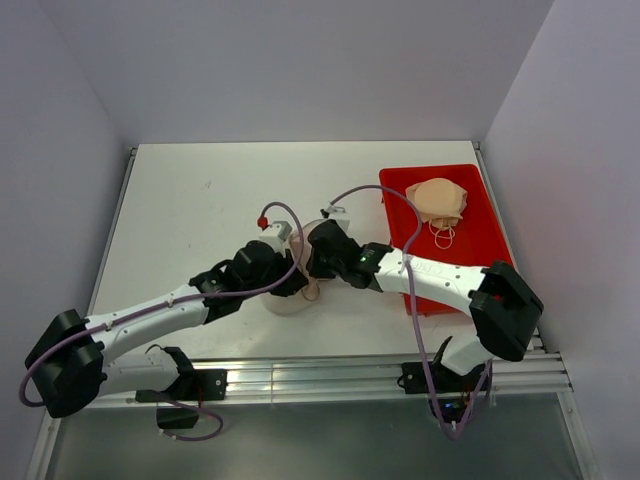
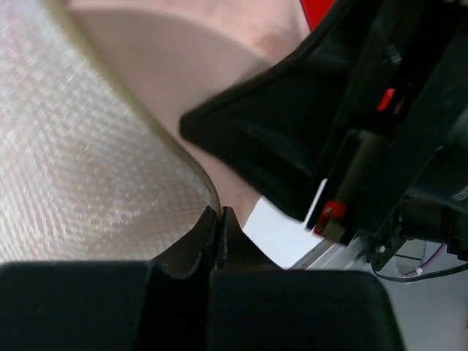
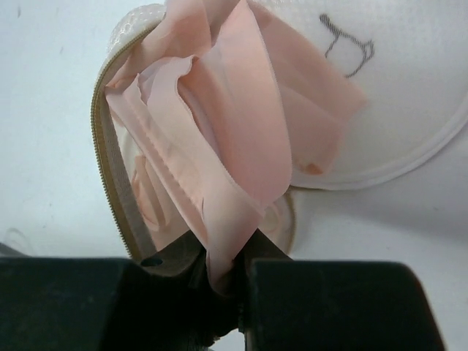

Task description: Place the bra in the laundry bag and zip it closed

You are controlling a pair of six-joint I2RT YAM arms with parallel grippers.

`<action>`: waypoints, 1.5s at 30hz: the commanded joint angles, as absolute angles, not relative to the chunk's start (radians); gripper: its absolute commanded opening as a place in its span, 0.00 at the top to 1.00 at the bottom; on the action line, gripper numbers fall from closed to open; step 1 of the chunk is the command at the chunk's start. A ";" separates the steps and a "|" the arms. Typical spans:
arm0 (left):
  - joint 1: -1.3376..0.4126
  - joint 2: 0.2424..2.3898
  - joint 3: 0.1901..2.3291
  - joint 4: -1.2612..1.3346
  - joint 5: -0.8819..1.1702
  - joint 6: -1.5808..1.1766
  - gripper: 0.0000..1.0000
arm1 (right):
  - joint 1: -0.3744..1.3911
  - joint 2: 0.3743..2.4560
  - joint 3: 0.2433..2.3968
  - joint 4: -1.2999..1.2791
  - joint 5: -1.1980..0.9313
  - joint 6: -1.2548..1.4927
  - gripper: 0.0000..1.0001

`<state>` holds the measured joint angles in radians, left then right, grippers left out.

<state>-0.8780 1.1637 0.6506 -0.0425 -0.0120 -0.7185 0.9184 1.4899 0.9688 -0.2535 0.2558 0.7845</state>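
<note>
The pale pink bra [image 3: 219, 139] hangs bunched from my right gripper [image 3: 225, 257], which is shut on a fold of its fabric. It sits partly inside the open mouth of the white mesh laundry bag [image 3: 409, 110], whose tan zipper edge [image 3: 110, 175] curves along the left. A small black mark [image 3: 347, 47] shows on the bag's round face. My left gripper [image 2: 219, 216] is shut on the bag's rim, with the mesh wall [image 2: 80, 161] to its left. In the top view both grippers, left [image 1: 292, 278] and right [image 1: 318, 255], meet over the bag [image 1: 290, 302] at mid-table.
A red tray [image 1: 480, 240] stands at the right of the table with a darker tan bra [image 1: 440, 200] in it. The right arm's black body [image 2: 307, 124] fills the space close to my left gripper. Walls close in on both sides.
</note>
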 commanded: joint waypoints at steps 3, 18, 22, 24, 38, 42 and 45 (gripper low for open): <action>-0.874 1.173 0.657 0.069 0.037 -0.698 1.00 | 0.919 1.555 1.011 -0.149 0.123 0.775 1.00; -0.871 1.174 0.617 0.121 0.025 -0.698 1.00 | 0.821 1.802 0.920 0.158 -0.232 0.942 1.00; -0.870 1.160 0.617 0.107 0.006 -0.695 1.00 | 0.818 1.795 0.884 0.193 -0.244 0.966 0.80; -0.867 1.154 0.615 0.098 -0.029 -0.701 1.00 | 0.810 1.773 0.858 0.204 -0.252 0.973 0.68; -0.828 0.980 0.560 -0.026 -0.305 -0.781 1.00 | 0.790 1.595 0.792 0.135 -0.203 0.960 0.28; -0.824 0.982 0.535 -0.037 -0.310 -0.781 1.00 | 0.788 1.534 0.822 0.049 -0.143 0.942 0.22; -0.815 0.976 0.502 -0.009 -0.290 -0.790 1.00 | 0.790 1.513 0.856 -0.020 -0.095 0.910 0.14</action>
<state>-0.8234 0.9932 0.5289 -0.0288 -0.2657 -0.7761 0.7940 1.5555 0.8024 0.0669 -0.1665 0.9531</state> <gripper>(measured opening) 0.021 0.838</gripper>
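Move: The right hand grips a tail of the bra. The laundry bag's open mouth lies about 4 cm left of it, 1 cm ahead and 6 cm below, with the bra's bulk some 4 cm ahead, 3 cm left and 5 cm down. The red bin sits about 32 cm right and 8 cm ahead. From the left hand, pinching the zipped rim, the mouth is roughly 3 cm ahead, 1 cm left and 5 cm below. Right pushes the bra about 8 cm down-left, opens and rises; left, still pinching the rim, finally draws 6 cm left. ##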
